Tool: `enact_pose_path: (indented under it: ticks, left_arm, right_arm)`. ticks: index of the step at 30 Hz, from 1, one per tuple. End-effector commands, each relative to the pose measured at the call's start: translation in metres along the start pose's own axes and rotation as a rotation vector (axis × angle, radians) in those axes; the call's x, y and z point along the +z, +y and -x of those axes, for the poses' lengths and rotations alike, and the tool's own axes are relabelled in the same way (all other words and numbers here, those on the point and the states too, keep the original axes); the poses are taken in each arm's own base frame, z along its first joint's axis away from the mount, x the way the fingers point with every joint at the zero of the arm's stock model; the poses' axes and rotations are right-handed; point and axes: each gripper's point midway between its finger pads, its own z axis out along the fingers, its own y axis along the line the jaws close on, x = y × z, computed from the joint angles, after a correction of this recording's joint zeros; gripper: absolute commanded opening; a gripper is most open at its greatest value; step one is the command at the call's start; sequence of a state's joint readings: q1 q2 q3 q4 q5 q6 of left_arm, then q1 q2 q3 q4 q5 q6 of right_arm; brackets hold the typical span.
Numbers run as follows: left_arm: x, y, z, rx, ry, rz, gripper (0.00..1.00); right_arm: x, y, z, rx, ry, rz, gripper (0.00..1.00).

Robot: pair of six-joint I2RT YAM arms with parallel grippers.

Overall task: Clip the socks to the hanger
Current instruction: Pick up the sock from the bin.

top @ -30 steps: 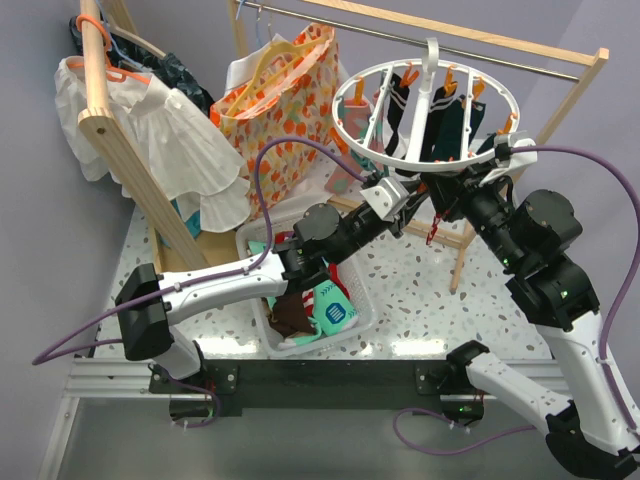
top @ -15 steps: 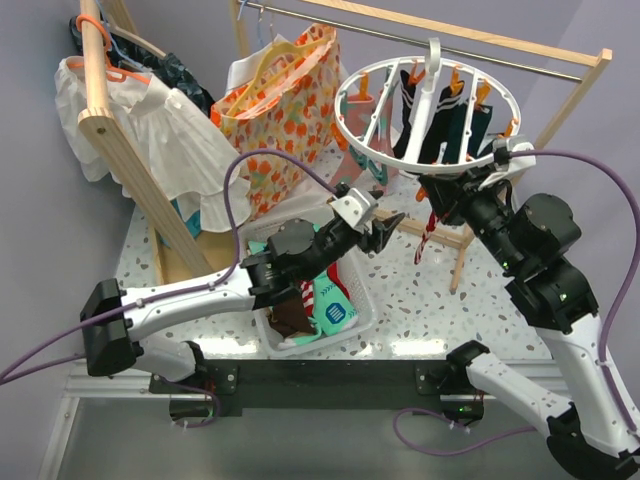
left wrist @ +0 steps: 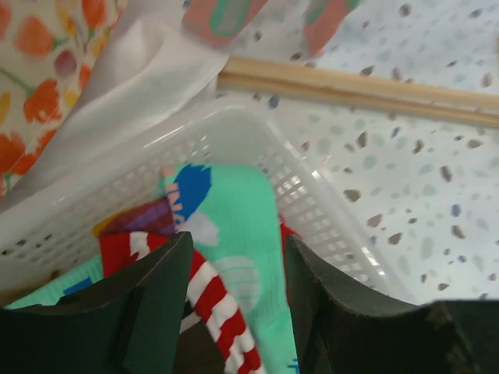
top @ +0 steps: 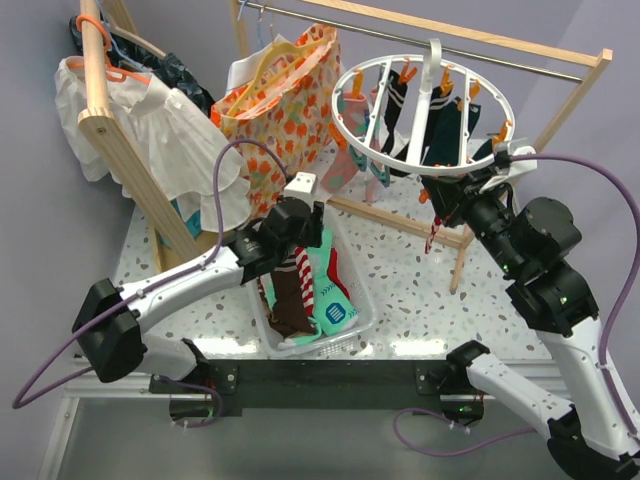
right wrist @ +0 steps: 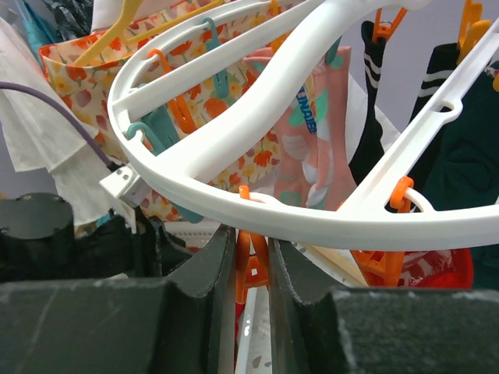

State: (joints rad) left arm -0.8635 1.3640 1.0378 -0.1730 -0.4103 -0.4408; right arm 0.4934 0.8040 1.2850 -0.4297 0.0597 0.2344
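The white ring hanger (top: 420,110) hangs from the metal rod with dark socks (top: 450,125) and a pink sock (top: 345,165) clipped to it. My right gripper (top: 442,203) is at its near rim (right wrist: 312,218), shut on an orange clip (right wrist: 251,265). A red-and-white striped sock (top: 432,235) dangles below that clip. My left gripper (top: 297,258) is open and points down into the white basket (top: 362,290). A red-and-white striped sock (left wrist: 210,296) and a mint sock (left wrist: 242,218) lie between its jaws (left wrist: 238,257), untouched.
An orange-patterned bag (top: 280,100) and a white shirt (top: 170,140) hang at the back left. The wooden rail frame (top: 480,45) crosses the back, with its low bar (left wrist: 351,86) just beyond the basket. Orange and teal clips (right wrist: 168,109) hang from the ring.
My left gripper has come away from the hanger, opened, and swung down and left over the basket. The ring's near rim has sunk slightly. My right gripper keeps its hold on the clip.
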Motion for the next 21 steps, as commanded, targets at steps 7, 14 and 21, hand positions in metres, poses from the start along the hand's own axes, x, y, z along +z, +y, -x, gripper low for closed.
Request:
enact_pose_path:
  ticks: [7, 14, 21]
  left_arm:
    - [0.039, 0.037, -0.072, -0.168, 0.271, 0.067, 0.46]
    - [0.048, 0.045, -0.123, -0.176, 0.403, 0.114, 0.45]
    - [0.041, 0.042, -0.112, -0.170, 0.392, 0.092, 0.10]
  right_arm:
    - [-0.002, -0.003, -0.004, -0.026, 0.005, -0.009, 0.07]
    - [-0.004, -0.005, -0.002, -0.033, -0.001, -0.017, 0.07]
    - [-0.004, -0.006, -0.003, -0.032, -0.001, -0.020, 0.07]
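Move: The red-and-white striped sock in the bin has its middle about 3 cm back and 3 cm to the left of the open left hand, some 15 cm below. At about the same depth, the mint sock lies roughly 3 cm back and 3 cm right of the hand, and the brown sock about 8 cm back and 6 cm left. From the right hand, the striped sock is some 26 cm left, 2 cm ahead and 39 cm lower. Down into the bin goes the left hand, about 15 cm and drifting some 3 cm left, while the wrist tips the fingers roughly 25 degrees further downward. The half-open fingers narrow slightly on the way, then close near the bottom and pinch the striped sock near its far end, beside the mint sock. ##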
